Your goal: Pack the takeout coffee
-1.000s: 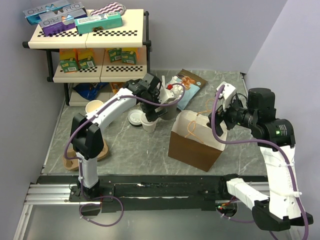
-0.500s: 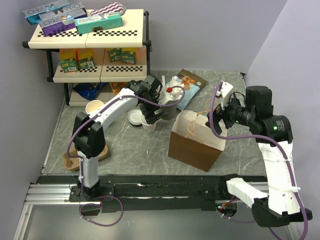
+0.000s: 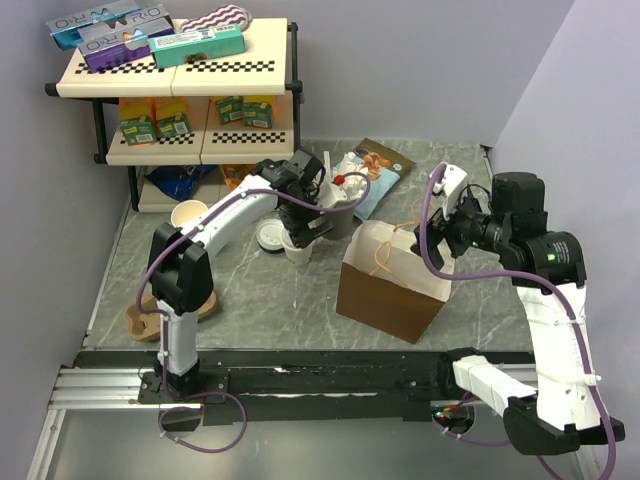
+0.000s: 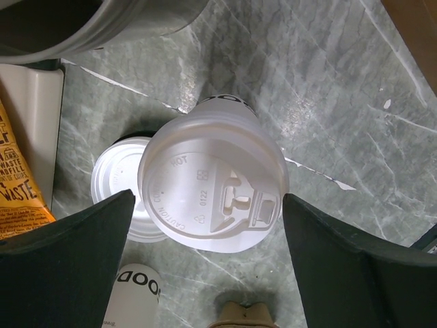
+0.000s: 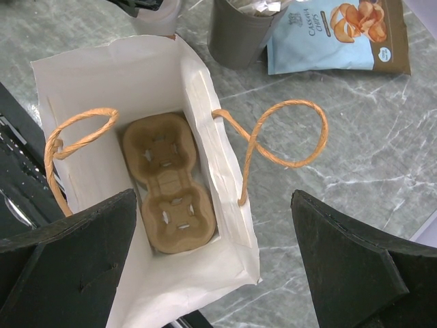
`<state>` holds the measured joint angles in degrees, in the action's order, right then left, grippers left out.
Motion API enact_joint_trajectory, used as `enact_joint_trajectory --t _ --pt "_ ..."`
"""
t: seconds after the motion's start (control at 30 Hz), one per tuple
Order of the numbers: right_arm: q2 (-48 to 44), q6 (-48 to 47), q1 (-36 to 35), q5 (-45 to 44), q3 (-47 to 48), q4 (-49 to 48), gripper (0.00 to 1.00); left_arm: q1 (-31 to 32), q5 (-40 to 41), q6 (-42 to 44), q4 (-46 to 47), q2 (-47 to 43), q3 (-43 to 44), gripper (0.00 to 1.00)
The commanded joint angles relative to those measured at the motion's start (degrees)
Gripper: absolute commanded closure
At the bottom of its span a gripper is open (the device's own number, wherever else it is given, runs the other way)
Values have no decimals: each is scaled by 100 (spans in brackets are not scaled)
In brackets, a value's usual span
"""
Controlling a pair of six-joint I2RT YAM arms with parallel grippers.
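The takeout coffee (image 4: 212,181), a small off-white paper cup with a white sip lid, stands upright on the marble table (image 3: 250,290). My left gripper (image 4: 208,198) hangs open just above it, one dark finger close to each side of the lid. From above, that gripper (image 3: 305,228) covers part of the cup (image 3: 297,250). My right gripper (image 5: 213,198) is open and empty above the open brown paper bag (image 3: 385,290). A cardboard cup carrier (image 5: 167,181) lies at the bag's bottom.
A grey straw holder (image 3: 345,205) stands just behind the cup, with a chips bag (image 3: 380,170) beyond. Loose white lids (image 4: 119,184) lie left of the cup. A stack of paper cups (image 3: 188,213) and a shelf rack (image 3: 170,100) stand at the back left.
The right arm has barely moved above the bag's mouth. The left gripper has edged slightly over the cup and stays around its lid.
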<state>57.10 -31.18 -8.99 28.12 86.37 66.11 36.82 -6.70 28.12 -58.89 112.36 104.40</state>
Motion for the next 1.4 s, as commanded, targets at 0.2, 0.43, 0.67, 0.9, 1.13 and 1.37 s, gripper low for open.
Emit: enact_joint_trajectory --t 0.2,0.43,0.67,0.9,1.13,1.37 --pt "-164 -11 38 71 29 -80 0 -17 -42 -96 -307 146 379 12" --pt "-182 -11 38 71 12 -80 0 -17 -42 -122 -368 164 397 12" --pt "-182 -20 47 71 3 -98 0 -17 -103 -184 -439 217 458 18" --pt "-182 -11 47 97 3 -124 0 -17 -42 -237 -413 190 485 18" --pt "-173 -11 47 88 -32 -142 0 -17 -86 -280 -526 260 529 31" --pt "-164 -29 47 80 12 -124 0 -17 -147 -430 -483 120 538 40"
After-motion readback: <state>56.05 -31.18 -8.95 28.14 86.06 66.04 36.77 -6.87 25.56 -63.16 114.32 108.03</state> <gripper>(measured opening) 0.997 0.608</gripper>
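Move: The lidded coffee cup stands between the left hand's open fingers, its middle about 1 cm to the right and 5 cm below, neither ahead nor back. The white lid stack is some 5 cm ahead, 6 cm left and 10 cm down; the straw holder about 6 cm ahead, 11 cm right and 5 cm down; the paper bag 23 cm right and 5 cm back. From the right hand the cup lies roughly 12 cm ahead, 26 cm left and 25 cm below. Closing in on the lid rim, the left fingers go from almost wide open to about three fifths open, slowly at first and faster at the end, and finish at the lid's left-hand side, the forward finger against or just over its edge. The hand otherwise stays in place, still pointing steeply down and drifting under half a centimetre. ##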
